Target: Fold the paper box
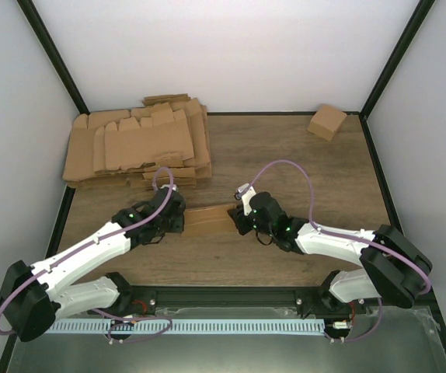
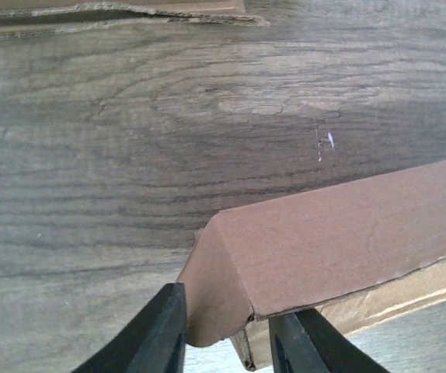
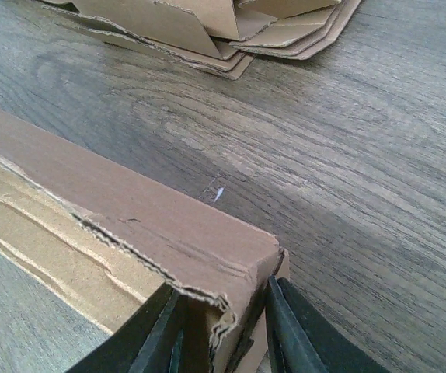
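The paper box point(image 1: 209, 220) is a brown oblong carton lying on the wooden table midway between the two arms. My left gripper point(image 1: 175, 220) is at its left end. In the left wrist view the fingers point(image 2: 157, 334) bracket that end of the box point(image 2: 347, 233), one pad against the folded end flap, the other under the long panel, so the left gripper point(image 2: 227, 338) is closing on it. My right gripper point(image 1: 242, 217) is at the right end. The right wrist view shows the right gripper point(image 3: 223, 334) part open around the torn-edged corner of the box point(image 3: 130, 210).
A thick pile of flat cardboard blanks point(image 1: 137, 148) lies at the back left, its edge also showing as the pile point(image 3: 231, 31) in the right wrist view. A small cube-like carton point(image 1: 327, 122) stands at the back right corner. White walls with black posts enclose the table.
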`<state>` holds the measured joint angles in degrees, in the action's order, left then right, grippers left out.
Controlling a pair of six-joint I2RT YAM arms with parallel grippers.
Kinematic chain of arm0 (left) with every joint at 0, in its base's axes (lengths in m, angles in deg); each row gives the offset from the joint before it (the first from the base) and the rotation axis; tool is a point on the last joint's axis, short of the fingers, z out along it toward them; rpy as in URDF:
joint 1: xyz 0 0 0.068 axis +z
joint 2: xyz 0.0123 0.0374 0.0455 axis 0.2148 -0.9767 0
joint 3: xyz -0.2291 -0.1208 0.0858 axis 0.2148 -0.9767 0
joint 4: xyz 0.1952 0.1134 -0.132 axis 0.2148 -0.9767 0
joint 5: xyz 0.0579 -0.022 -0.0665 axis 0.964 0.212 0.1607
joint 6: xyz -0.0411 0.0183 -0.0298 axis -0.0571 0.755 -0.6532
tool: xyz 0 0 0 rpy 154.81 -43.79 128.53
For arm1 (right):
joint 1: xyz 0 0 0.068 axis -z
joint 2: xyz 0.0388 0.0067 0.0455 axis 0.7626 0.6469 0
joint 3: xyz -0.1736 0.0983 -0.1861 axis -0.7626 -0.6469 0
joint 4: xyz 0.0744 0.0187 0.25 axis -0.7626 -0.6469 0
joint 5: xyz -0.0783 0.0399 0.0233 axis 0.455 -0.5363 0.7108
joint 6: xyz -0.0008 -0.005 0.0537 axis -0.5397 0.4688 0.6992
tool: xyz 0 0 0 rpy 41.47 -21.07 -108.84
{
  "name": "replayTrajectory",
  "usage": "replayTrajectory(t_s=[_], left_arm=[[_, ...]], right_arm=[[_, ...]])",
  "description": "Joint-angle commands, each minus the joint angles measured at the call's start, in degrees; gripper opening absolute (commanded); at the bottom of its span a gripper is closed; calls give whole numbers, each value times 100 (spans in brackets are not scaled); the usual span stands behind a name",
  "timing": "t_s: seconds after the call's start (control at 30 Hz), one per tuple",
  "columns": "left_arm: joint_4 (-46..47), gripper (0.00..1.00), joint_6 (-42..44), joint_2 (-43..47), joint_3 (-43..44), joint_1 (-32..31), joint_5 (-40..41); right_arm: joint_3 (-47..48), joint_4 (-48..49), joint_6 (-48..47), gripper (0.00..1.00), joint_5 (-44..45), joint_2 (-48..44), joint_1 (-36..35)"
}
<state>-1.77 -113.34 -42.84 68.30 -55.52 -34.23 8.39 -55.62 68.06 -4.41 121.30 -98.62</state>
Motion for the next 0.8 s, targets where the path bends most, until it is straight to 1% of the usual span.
replayTrajectory(t_s=[0.0, 0.1, 0.2, 0.23, 0.33, 0.5, 0.57, 0.63, 0.67, 0.7, 0.73, 0.77], left_arm=[[-103, 29, 42, -95, 200, 0, -43], [-233, 19, 19, -204, 264, 4, 16], [-382, 5, -22, -351, 361, 0, 39], [-454, 4, -48, -401, 419, 0, 13], [-712, 4, -127, -667, 682, 1, -208], [-1214, 4, -335, -1023, 1170, 0, -543], [-1234, 4, -420, -1012, 1228, 4, -658], [-1208, 4, -469, -994, 1251, -4, -746], [-1193, 4, -469, -992, 1258, 4, -793], [-1175, 4, -619, -1004, 1267, 5, -846], [-1156, 4, -661, -1015, 1279, 0, -923], [-1127, 4, -683, -1034, 1292, -1, -1017]], right_arm=[[152, -174, -58, 30, -61, 96, -38], [142, -161, -60, 30, -66, 86, -38], [168, -181, -77, 30, -90, 110, -38], [175, -190, -87, 30, -111, 127, -38], [218, -216, -141, 32, -183, 227, -34], [240, -163, -124, 45, -336, 321, -38], [237, -80, -37, 48, -487, 312, -36], [231, 4, 109, 54, -660, 305, -36], [239, 31, 187, 57, -736, 297, -38], [231, 72, 262, 64, -808, 291, -32], [234, 93, 332, 68, -849, 280, -37], [224, 119, 370, 74, -878, 272, -38]])
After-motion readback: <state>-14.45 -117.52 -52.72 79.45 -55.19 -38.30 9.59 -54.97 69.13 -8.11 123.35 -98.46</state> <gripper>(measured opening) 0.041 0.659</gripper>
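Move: The paper box's loose left end flap stands between the left hand's parted fingers, about 1 cm ahead and 1 cm below the hand point. The box's middle is some 9 cm to that hand's right, 1 cm ahead and 3 cm down; the cardboard stack lies about 25 cm ahead and 12 cm left of it, 6 cm lower. From the right hand, the box's right end is right at the fingers, about 1 cm left, level fore and aft, and 2 cm down. The box's left end flap is pinched as the left fingers, already around it, close nearly shut in place; then that hand tips its fingers some 10 degrees more downwards and eases about 1 cm to the right and back. At the right end the other hand at first stays still, then spreads its fingers to about two thirds open around the end wall and shifts roughly 1 cm left along the box. ##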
